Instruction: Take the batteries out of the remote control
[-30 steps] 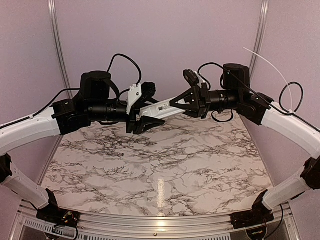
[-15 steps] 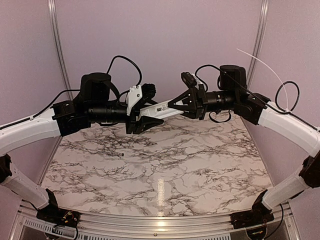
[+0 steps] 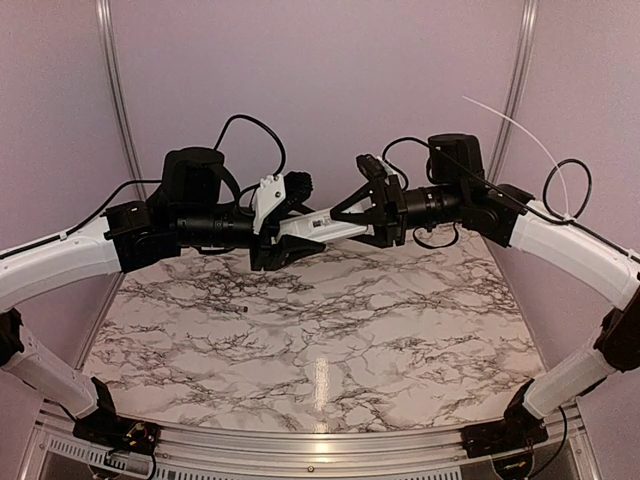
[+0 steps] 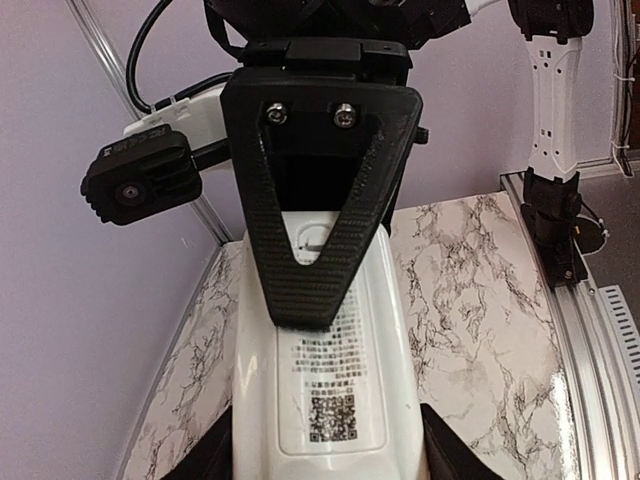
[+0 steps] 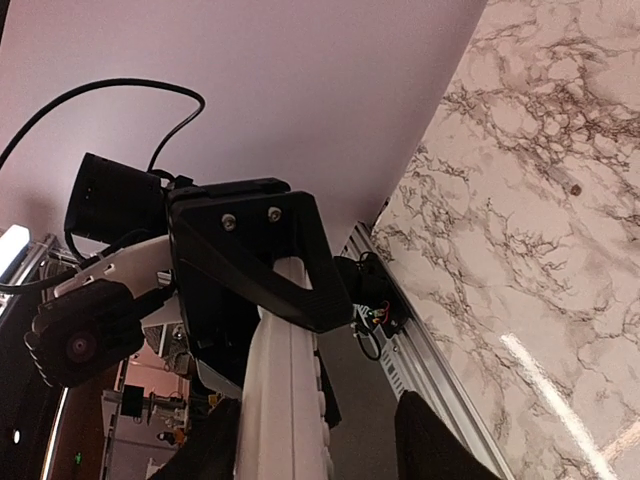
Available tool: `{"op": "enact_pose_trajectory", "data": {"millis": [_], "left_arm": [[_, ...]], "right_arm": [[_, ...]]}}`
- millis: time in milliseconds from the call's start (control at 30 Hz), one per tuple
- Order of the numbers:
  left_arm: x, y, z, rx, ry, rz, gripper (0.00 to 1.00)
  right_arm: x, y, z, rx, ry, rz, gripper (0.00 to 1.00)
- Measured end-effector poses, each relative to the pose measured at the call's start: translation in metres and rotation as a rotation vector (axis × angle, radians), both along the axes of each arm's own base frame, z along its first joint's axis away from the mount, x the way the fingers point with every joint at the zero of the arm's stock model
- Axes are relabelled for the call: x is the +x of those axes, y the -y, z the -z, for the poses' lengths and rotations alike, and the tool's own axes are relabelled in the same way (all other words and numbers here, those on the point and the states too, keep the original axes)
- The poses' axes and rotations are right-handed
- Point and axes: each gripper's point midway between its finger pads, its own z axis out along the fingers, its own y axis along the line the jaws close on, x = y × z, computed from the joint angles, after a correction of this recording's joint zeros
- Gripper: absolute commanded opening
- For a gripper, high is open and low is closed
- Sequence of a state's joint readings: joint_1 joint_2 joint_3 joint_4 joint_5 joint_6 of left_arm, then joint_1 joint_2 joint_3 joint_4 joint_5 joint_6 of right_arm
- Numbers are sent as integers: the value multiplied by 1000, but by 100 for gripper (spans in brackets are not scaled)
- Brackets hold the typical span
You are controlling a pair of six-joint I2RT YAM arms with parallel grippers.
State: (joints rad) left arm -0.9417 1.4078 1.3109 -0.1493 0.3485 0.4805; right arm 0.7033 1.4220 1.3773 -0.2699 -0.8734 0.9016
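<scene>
The white remote control (image 3: pixel 318 223) hangs in the air over the back of the table, held between both arms. My left gripper (image 3: pixel 298 230) is shut on its near end. The left wrist view has its label side (image 4: pixel 335 400) facing up between my left gripper (image 4: pixel 320 462) fingers, with a black right finger (image 4: pixel 312 255) lying across it. My right gripper (image 3: pixel 338 222) straddles the other end. In the right wrist view the remote (image 5: pixel 285 400) rests by one finger and a gap separates it from the other, so my right gripper (image 5: pixel 320 445) is open. The batteries are hidden.
Below the arms lies the marble-patterned table (image 3: pixel 400 330). A tiny dark speck (image 3: pixel 245 311) sits on it at the left, too small to identify. Purple walls close the back and sides, and an aluminium rail (image 3: pixel 300 440) runs along the near edge.
My right gripper has opened and slid left along the remote toward the left gripper. The left arm and the remote have barely moved.
</scene>
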Motion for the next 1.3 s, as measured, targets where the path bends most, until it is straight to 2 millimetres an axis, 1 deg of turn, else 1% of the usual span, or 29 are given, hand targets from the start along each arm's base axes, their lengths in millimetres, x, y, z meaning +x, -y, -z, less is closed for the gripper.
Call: {"op": "enact_pose_trajectory", "data": {"millis": [67, 167, 267, 367, 467, 600, 767, 900, 1033, 1100, 1167, 1200, 1300], "left_arm": [[-1, 0, 2, 6, -7, 4, 44], [-3, -1, 6, 14, -17, 9, 44], [-5, -4, 12, 22, -30, 7, 44], [-7, -7, 21, 34, -48, 4, 44], [-9, -11, 31, 47, -67, -4, 44], [-10, -19, 49, 74, -95, -31, 44], [-4, -23, 59, 86, -130, -82, 43], [0, -25, 63, 83, -163, -123, 37], [3, -27, 71, 79, -196, -156, 27], [4, -29, 79, 85, -216, -171, 17], [5, -30, 82, 90, -228, -183, 3], [6, -30, 82, 88, -231, -187, 0], [7, -31, 82, 85, -240, -197, 0]], "right_arm": [[2, -1, 6, -23, -11, 6, 64], [6, -2, 10, -45, -23, 18, 71], [7, -1, 9, -55, -21, 28, 73], [10, 0, 2, -59, -6, 43, 77], [14, 4, -3, -76, 11, 80, 79], [28, 13, -9, -123, 72, 168, 79], [38, 27, -10, -206, 126, 254, 80], [44, 36, -7, -270, 154, 303, 81], [50, 40, -7, -310, 188, 342, 80], [51, 40, -8, -319, 203, 354, 81], [51, 39, -8, -325, 213, 357, 81], [51, 39, -8, -327, 216, 357, 81], [51, 36, -3, -339, 215, 353, 80]]}}
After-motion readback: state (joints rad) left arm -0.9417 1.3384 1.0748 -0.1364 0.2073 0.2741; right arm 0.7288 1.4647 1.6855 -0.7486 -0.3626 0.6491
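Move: The left gripper already grips the near end of the remote control; the remote's middle lies about 5 cm to its right, 1 cm ahead and 1 cm below. The right gripper straddles the far end, some 8 cm to the right of the left hand point and 2 cm ahead. From the right hand point the remote's middle is about 4 cm to the left, level fore and aft, roughly 1 cm below. Open the right gripper wide from half-open and free it from the remote's far end: dip about 1 cm, then pull away forward and to the right, rising slightly, ending some 5 cm farther out, its fingers swinging forward and tipping down. Keep the left grip shut on the remote and lower it about 8 cm, drifting 3 cm left, while rolling and swinging the fingers forward 10 to 15 degrees. ##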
